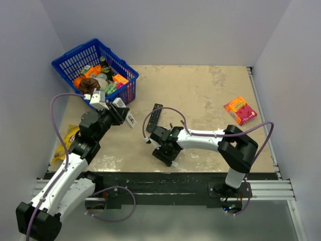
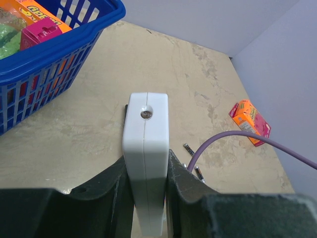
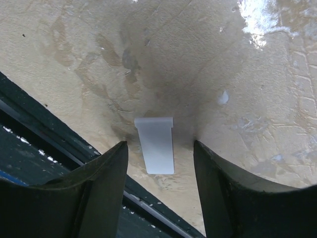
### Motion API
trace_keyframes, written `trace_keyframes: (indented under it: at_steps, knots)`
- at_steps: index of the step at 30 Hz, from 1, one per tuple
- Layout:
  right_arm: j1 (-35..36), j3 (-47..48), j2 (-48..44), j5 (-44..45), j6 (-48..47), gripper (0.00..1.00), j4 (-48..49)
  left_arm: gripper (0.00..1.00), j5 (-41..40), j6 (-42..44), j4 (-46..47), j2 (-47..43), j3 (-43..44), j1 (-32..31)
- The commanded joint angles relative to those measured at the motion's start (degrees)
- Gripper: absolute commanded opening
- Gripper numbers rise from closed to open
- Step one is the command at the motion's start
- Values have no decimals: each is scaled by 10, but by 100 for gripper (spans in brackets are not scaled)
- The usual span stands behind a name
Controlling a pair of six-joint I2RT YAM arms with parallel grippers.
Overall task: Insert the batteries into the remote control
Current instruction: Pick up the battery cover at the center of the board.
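Observation:
My left gripper (image 2: pixel 146 163) is shut on the white remote control (image 2: pixel 145 144), which stands on edge between the fingers with a small round hole at its far end. Seen from above, the remote (image 1: pixel 129 119) is held over the table near the basket, in the left gripper (image 1: pixel 123 115). Two dark batteries (image 2: pixel 188 149) (image 2: pixel 199 173) lie on the table beyond the remote. My right gripper (image 3: pixel 159 148) points down at the table and is open. A small flat white plastic cover (image 3: pixel 155 145) lies between its fingers, untouched. From above, the right gripper (image 1: pixel 168 156) is near the table's front edge.
A blue basket (image 1: pixel 74 57) full of packets stands at the back left. A black remote (image 1: pixel 154 117) lies mid-table. An orange and pink box (image 1: pixel 240 110) lies at the right. A yellow packet (image 1: pixel 70 138) is at the left edge. The black front rail (image 3: pixel 49 144) runs close under the right gripper.

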Motion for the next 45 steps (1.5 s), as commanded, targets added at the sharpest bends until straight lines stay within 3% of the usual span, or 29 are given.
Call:
trace_keyframes:
  at_steps: [1,11,24,31,45]
  knots:
    - [11,13,10,28,14,56,-11,0,-10,21,13,-11,24,-1]
    - [36,29,42,78,26,52,-44,0,-23,27,8,-22,20,-2]
    - [5,31,56,112,104,30,-36,0,-45,47,-7,-38,22,-4]
    - [-133,-1,10,139,190,29,-23,0,-57,58,-19,-53,26,-7]
    - [-401,-30,22,96,224,32,33,0,-73,64,-43,-89,25,-9]
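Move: The battery cover lies flat between the right hand's open fingertips, straight below by about 1 cm. From that hand the blue batteries are about 17 cm ahead and 1 cm to the right, the nearest dark battery as far ahead but about 8 cm right, and the black remote some 26 cm ahead and 10 cm left. From the left hand the cover is roughly 26 cm right, 14 cm back and 23 cm below. The right hand all but stays in place at table height while its fingers close on the battery cover's two long edges, then, keeping that pinch and staying just as low, it sweeps it forward and right in equal parts, some 19 cm in all, towards the open table right of the loose batteries, turning about 55 degrees clockwise. The left hand keeps its grip on the white remote and drifts about 3 cm left, up and slightly back. ##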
